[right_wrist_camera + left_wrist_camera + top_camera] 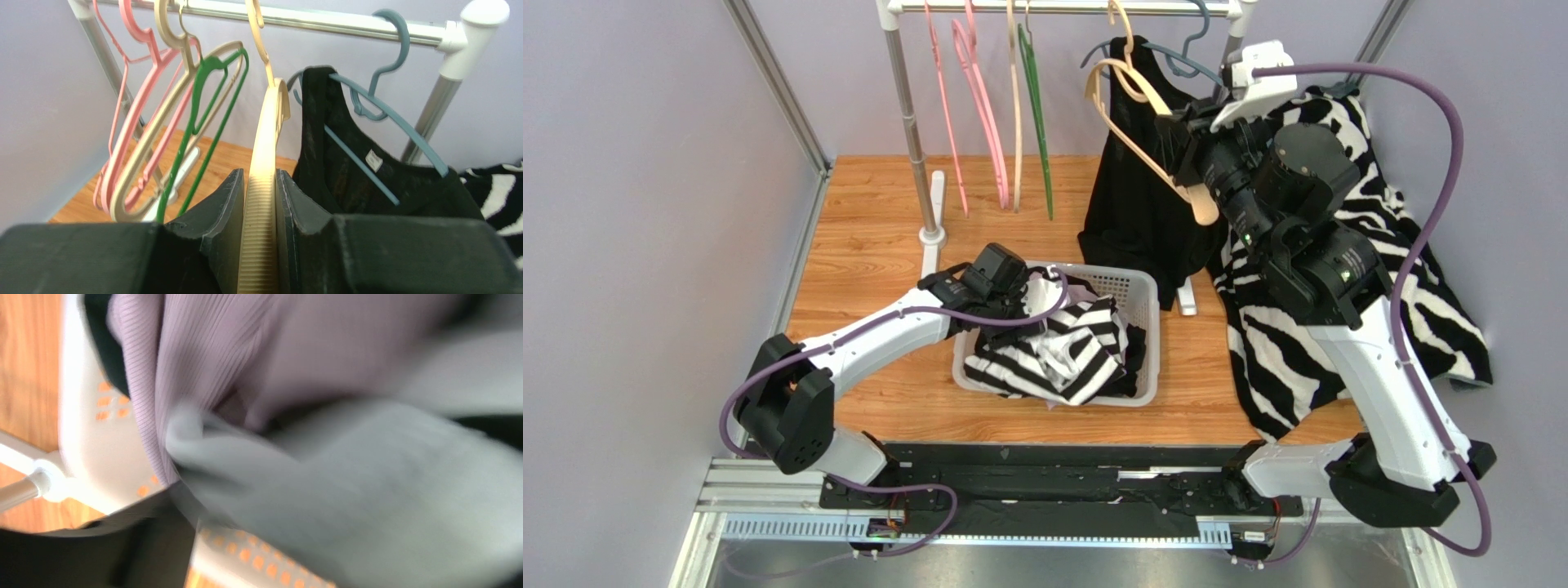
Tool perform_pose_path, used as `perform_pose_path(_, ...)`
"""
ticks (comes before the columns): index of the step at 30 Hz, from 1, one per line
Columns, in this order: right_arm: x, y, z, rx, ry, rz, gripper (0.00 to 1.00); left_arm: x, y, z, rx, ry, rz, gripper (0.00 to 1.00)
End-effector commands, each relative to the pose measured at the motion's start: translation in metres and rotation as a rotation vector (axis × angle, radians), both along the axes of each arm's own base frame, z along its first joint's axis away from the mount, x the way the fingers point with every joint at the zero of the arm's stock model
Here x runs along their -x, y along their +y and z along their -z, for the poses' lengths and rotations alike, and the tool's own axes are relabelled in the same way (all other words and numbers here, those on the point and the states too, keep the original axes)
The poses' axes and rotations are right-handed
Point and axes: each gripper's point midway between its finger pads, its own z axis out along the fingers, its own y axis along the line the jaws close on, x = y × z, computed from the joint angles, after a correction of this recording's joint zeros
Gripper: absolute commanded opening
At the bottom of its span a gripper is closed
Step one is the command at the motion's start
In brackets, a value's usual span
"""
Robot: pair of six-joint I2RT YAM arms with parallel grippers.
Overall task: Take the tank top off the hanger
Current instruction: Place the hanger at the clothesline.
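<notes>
My right gripper [259,177] is shut on the ribbed shoulder of a bare beige hanger [264,147], whose hook is over the rail [319,21]. From above, that hanger [1136,116] tilts out from the rack at my right gripper [1185,135]. My left gripper [1008,279] is low over the back left corner of the white basket [1146,349]. A pale lavender ribbed tank top [202,361] fills the blurred left wrist view, bunched with grey cloth [380,502] above the basket wall [92,435]. One dark left finger is discernible there, at the lower left.
A black top [344,165] hangs on a blue hanger [393,128] just right of the beige one. Bare pink [971,86], cream and green [1036,110] hangers hang to the left. Striped clothes [1075,355] fill the basket. A zebra-print garment [1406,257] lies at the right.
</notes>
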Motion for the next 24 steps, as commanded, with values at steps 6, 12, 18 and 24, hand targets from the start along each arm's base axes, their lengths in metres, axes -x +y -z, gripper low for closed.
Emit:
perform_pose_path(6, -0.027, 0.017, -0.066, -0.209, -0.123, -0.066, 0.0, 0.027, 0.023, -0.125, 0.166, -0.12, -0.091, 0.93)
perform_pose_path(12, -0.051, 0.031, -0.054, -0.238, -0.098, -0.083, 0.0, 0.056, 0.043, -0.157, 0.149, -0.093, -0.066, 0.94)
perform_pose_path(18, -0.073, 0.041, -0.04, -0.249, -0.069, -0.088, 0.0, 0.107, 0.042, -0.18, 0.247, 0.019, 0.063, 0.94)
perform_pose_path(24, -0.087, 0.046, -0.022, -0.254, -0.039, -0.097, 0.0, 0.121, 0.04, -0.189, 0.291, 0.046, 0.099, 0.94)
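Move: The right gripper holds the beige hanger; its spot on the clothesline lies about 23 cm ahead, 11 cm left and 10 cm higher. The green hanger hangs some 22 cm ahead and 18 left, slightly lower; the black tank top is 22 ahead, 3 left and about 15 below. From the left gripper, the striped tank top lies some 7 cm right, 1 cm back and 4 below, in the basket, whose middle is 7 cm right and level ahead, 5 below. Carry the held beige hanger forward about 9 cm and half as far left towards the clothesline, lifting some 3 cm before sinking back, rolling its left side up a little, grip kept. Meanwhile open the left gripper wide, free of the striped tank top, and bring it straight up, then back as well, away from the basket, about 18 cm up in all. ##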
